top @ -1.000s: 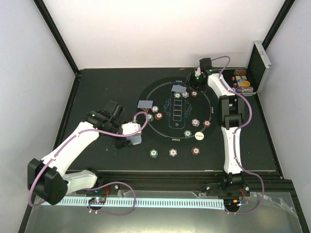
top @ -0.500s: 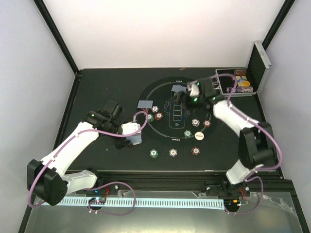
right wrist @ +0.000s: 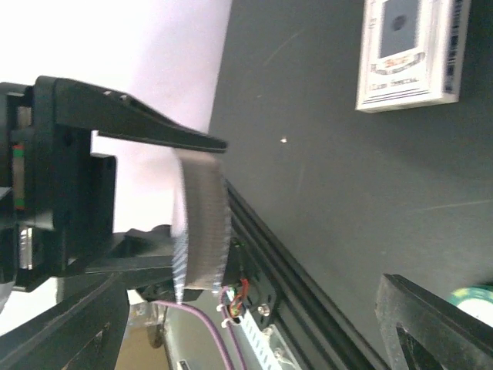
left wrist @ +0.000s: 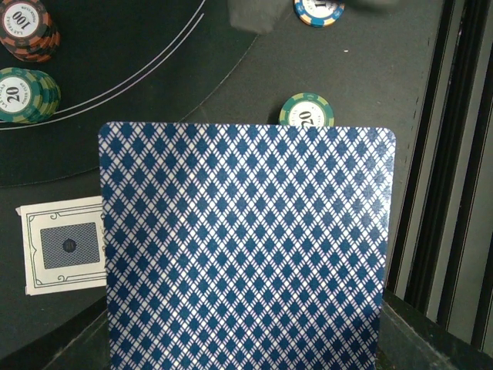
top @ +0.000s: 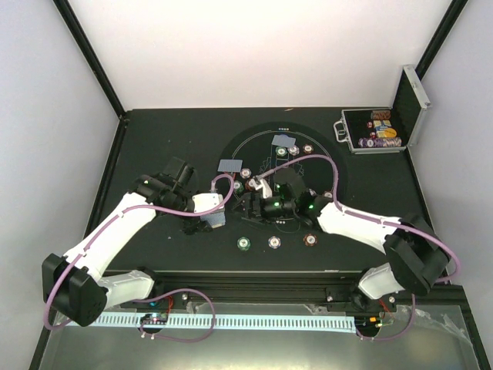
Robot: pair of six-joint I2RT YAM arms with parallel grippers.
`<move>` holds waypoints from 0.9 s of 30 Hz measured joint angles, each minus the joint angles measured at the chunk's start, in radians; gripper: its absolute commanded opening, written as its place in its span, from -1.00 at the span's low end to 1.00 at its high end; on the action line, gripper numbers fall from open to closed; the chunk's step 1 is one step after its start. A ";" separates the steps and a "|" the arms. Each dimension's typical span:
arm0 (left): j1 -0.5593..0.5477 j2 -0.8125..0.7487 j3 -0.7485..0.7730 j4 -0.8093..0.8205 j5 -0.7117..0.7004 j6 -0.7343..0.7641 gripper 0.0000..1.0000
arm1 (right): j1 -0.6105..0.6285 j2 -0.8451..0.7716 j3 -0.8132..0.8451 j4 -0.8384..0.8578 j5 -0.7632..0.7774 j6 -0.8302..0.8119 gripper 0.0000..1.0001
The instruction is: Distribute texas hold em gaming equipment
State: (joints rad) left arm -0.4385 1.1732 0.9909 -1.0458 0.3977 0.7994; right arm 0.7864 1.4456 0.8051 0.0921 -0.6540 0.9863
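My left gripper [top: 209,218] is shut on a deck of playing cards [left wrist: 243,247]. The deck's blue diamond back fills the left wrist view and hides the fingers. My right gripper [top: 248,205] hovers open just right of that deck. The right wrist view has the deck [right wrist: 202,223] edge-on in the left jaws, ahead of my open right gripper [right wrist: 250,308]. Two small piles of cards [top: 231,165] [top: 284,139] lie face down on the table. Three chips [top: 244,243] [top: 274,242] [top: 310,240] sit in a row near the front edge.
A round black mat [top: 254,146] carries more chips [top: 246,173] [top: 308,148]. The open silver-edged case [top: 371,132] stands at the back right. A white card box [left wrist: 65,245] lies left of the deck, with chip stacks [left wrist: 27,31] [left wrist: 27,94] beyond it.
The right arm swung from the back near the case across the mat to the left gripper's deck, and its jaws opened. The left arm held still with the deck.
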 measured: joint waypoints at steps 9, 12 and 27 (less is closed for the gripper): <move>0.000 0.000 0.001 0.000 0.000 -0.001 -0.97 | 0.077 0.111 0.039 0.097 -0.009 0.064 0.64; 0.000 0.000 0.001 -0.001 0.000 0.000 -0.97 | 0.090 0.154 0.069 0.113 -0.017 0.074 0.61; 0.000 0.000 0.000 -0.002 -0.008 0.001 -0.97 | 0.116 0.302 0.135 0.223 -0.075 0.131 0.31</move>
State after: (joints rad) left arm -0.4385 1.1732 0.9913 -1.0473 0.3893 0.8001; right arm 0.9020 1.7477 0.9405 0.3153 -0.7288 1.1175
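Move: The deck stays clamped in my left hand, its middle about 2 cm right of that hand's point and 2 cm below it. From my open, empty right hand, the deck lies some 8 cm left, 2 cm back and 4 cm lower. On the table about 12 cm beneath the right hand, the green chip is about 3 cm back and 1 cm left, the white chip 3 cm back and 8 cm right, and the card box 12 cm ahead and 9 cm left. I bring my right hand about 7 cm left to the deck, easing 2 to 3 cm down and slightly back, and turn the wrist some 10 degrees. The fingers narrow from nearly wide open to roughly two-thirds and come astride the deck's near end, one over its patterned face. My left hand holds the deck still for them. ##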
